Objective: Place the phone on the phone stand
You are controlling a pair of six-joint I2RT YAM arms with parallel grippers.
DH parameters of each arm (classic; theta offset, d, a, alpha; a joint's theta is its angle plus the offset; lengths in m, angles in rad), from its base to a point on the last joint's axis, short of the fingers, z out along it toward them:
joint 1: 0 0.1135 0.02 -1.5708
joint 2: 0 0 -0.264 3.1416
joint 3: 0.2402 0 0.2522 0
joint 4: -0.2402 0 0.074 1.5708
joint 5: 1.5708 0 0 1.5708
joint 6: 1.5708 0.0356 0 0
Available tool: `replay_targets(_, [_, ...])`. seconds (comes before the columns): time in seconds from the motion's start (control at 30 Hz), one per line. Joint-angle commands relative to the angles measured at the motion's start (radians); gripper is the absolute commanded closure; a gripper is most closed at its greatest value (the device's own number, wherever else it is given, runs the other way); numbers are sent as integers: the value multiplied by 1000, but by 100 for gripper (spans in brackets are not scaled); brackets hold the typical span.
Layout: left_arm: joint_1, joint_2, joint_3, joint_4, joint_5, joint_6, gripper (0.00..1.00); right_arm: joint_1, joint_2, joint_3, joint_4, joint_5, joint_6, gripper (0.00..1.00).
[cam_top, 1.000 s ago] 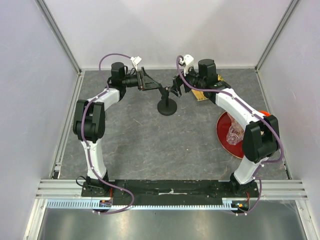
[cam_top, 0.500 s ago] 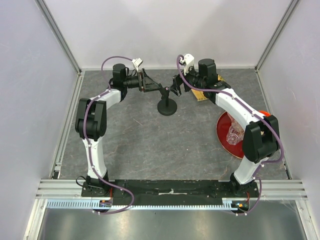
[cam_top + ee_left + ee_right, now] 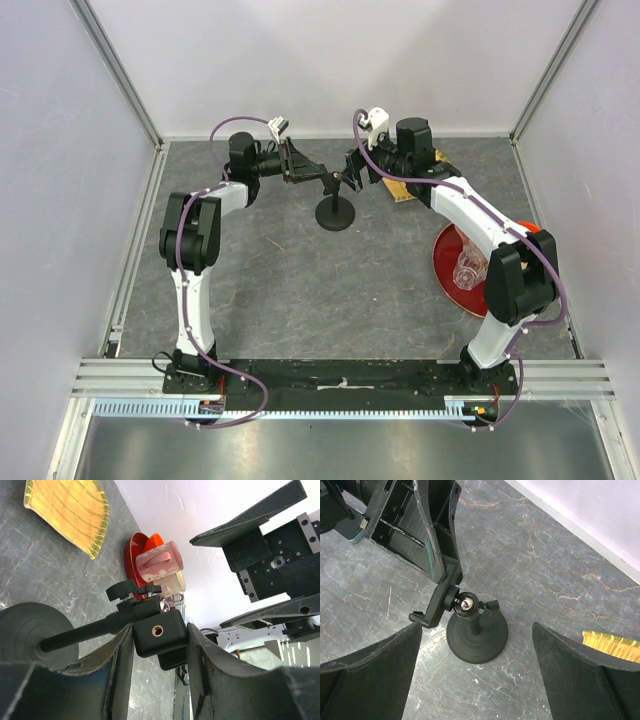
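The black phone stand (image 3: pixel 335 213) stands at the back middle of the table, with a round disc base (image 3: pixel 477 636), a thin post and a clip cradle (image 3: pixel 436 607) on a ball joint. My left gripper (image 3: pixel 302 170) is shut on the cradle's block (image 3: pixel 159 632), one finger on each side. My right gripper (image 3: pixel 352 168) hovers open and empty just right of and above the stand, its fingers (image 3: pixel 375 667) wide apart around the base in the right wrist view. The phone is partly in view at the upper left of the right wrist view.
A red plate (image 3: pixel 450 268) with clear cups on it lies at the right, partly under my right arm. A yellow woven tray (image 3: pixel 402 191) lies behind the right gripper and also shows in the left wrist view (image 3: pixel 70 510). Walls enclose the table.
My left arm's elbow and upper arm have swung to the right while its gripper stays on the cradle. The right arm and the stand's base have not moved.
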Motion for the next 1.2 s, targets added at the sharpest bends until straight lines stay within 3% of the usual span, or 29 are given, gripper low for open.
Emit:
replay_targets(0.0, [-7, 47, -26, 232, -50, -180, 97, 5, 10, 35, 19, 15, -1, 2])
replay_targets(0.17, [0, -91, -137, 234, -189, -113, 98, 22, 35, 58, 26, 24, 23, 2])
replay_targets(0.3, [-2, -249, -365, 232, -491, -40, 98, 51, 78, 108, 51, 93, 104, 2])
replay_targets(0.33, [-4, -275, -406, 302, -539, -39, 98, 62, 87, 134, 62, 118, 124, 2])
replay_targets(0.43, [-5, -334, -529, 387, -683, -65, 98, 65, 116, 162, 108, 175, 296, 2])
replay_targets(0.57, [-8, -348, -605, 441, -792, -107, 98, 66, 140, 173, 186, 129, 439, 2])
replay_targets(0.9, [-20, -161, -588, 636, -779, -272, 98, 68, 156, 187, 178, 101, 441, 2])
replay_targets(1.17, [-51, -90, -568, 683, -783, -331, 98, 66, 177, 207, 161, 116, 447, 2])
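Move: The left hand already grips the holder of the phone stand; the stand's middle is about 1 cm back, 2 cm right and 8 cm below that hand. The phone lies about 4 cm back, 29 cm left and 17 cm below it, the yellow tray 10 cm ahead, 22 cm right and 16 cm below it. From the right hand the stand's middle is roughly 2 cm back, 3 cm left and 13 cm below. Left hand, keeping its grip, carries the stand's holder 5 cm left, turning 40 degrees counter-clockwise; right, open, follows leftward. ##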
